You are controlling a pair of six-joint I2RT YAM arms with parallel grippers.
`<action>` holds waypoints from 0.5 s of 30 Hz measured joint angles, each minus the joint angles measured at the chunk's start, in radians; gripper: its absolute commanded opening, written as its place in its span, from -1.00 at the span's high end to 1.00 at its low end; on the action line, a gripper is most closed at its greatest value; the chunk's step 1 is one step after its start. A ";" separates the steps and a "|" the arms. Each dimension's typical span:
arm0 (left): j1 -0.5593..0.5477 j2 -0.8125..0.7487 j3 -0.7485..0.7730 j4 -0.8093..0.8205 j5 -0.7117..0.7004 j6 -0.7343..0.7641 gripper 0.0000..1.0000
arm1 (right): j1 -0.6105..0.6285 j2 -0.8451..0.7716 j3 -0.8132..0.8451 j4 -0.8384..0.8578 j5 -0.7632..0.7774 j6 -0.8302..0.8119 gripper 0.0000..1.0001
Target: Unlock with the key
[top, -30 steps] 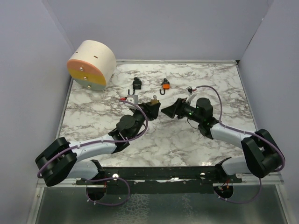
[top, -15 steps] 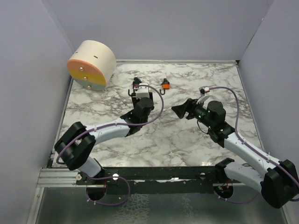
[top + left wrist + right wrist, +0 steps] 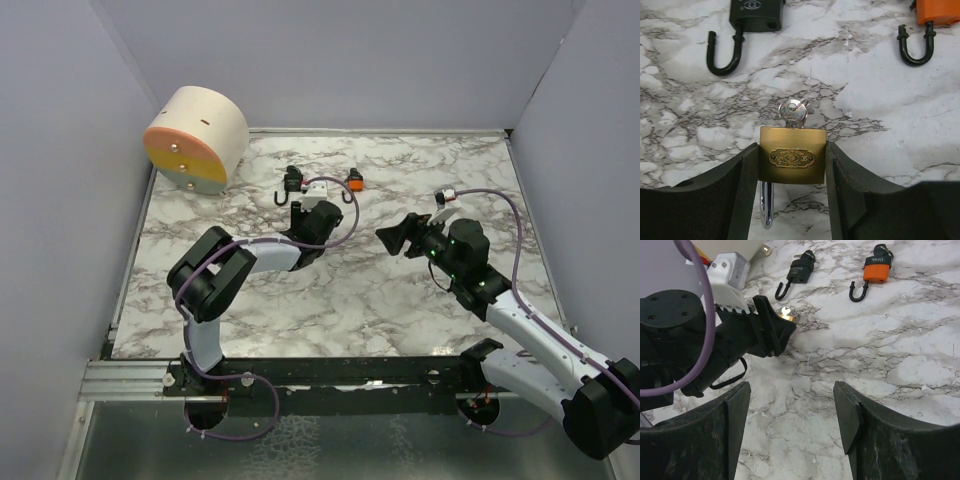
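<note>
The brass padlock (image 3: 792,161) is clamped by its sides between the fingers of my left gripper (image 3: 792,150), just above the marble table (image 3: 880,100). A silver key (image 3: 792,112) sticks out of its far end, and its steel shackle (image 3: 766,205) hangs toward the camera. From above, the left gripper (image 3: 320,208) sits at the table's far middle and covers the lock. My right gripper (image 3: 395,235) hovers to its right, open with nothing between its fingers, facing the left gripper (image 3: 762,332) and the key's glint (image 3: 786,311). Marble shows between the right gripper's (image 3: 792,415) fingers.
A black padlock (image 3: 292,182) and an orange padlock (image 3: 354,182) lie with open shackles just beyond the left gripper. A cream cylinder with an orange and green face (image 3: 195,138) stands at the far left corner. Grey walls close the table on three sides.
My left arm has lowered the brass padlock toward the table. My right gripper has drawn back to the right, so the two grippers now stand apart.
</note>
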 measured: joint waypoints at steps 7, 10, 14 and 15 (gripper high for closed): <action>0.000 0.108 0.074 0.002 0.105 -0.048 1.00 | 0.000 0.000 0.001 -0.003 0.008 -0.012 -0.36; 0.000 0.143 0.100 0.003 0.135 -0.063 1.00 | 0.000 0.000 0.001 -0.003 0.010 -0.013 -0.36; 0.002 0.178 0.142 0.007 0.154 -0.075 1.00 | 0.000 0.000 0.001 -0.003 0.011 -0.015 -0.36; 0.002 0.187 0.153 0.009 0.158 -0.078 1.00 | -0.001 0.000 0.001 -0.003 0.011 -0.017 -0.36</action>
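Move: The left hand still grips the unlocked brass padlock with its key in, some 5 cm above the table. The orange padlock stands about 6 cm ahead and 10 cm to the right of the left hand, the black padlock some 6 cm ahead and 3 cm to its left, both about 4 cm lower. From the right hand, the orange padlock lies about 17 cm ahead, 7 cm left and 17 cm down. Keeping its grip, the left hand carries the brass padlock about 5 cm right towards the orange padlock, sinking some 3.5 cm. ##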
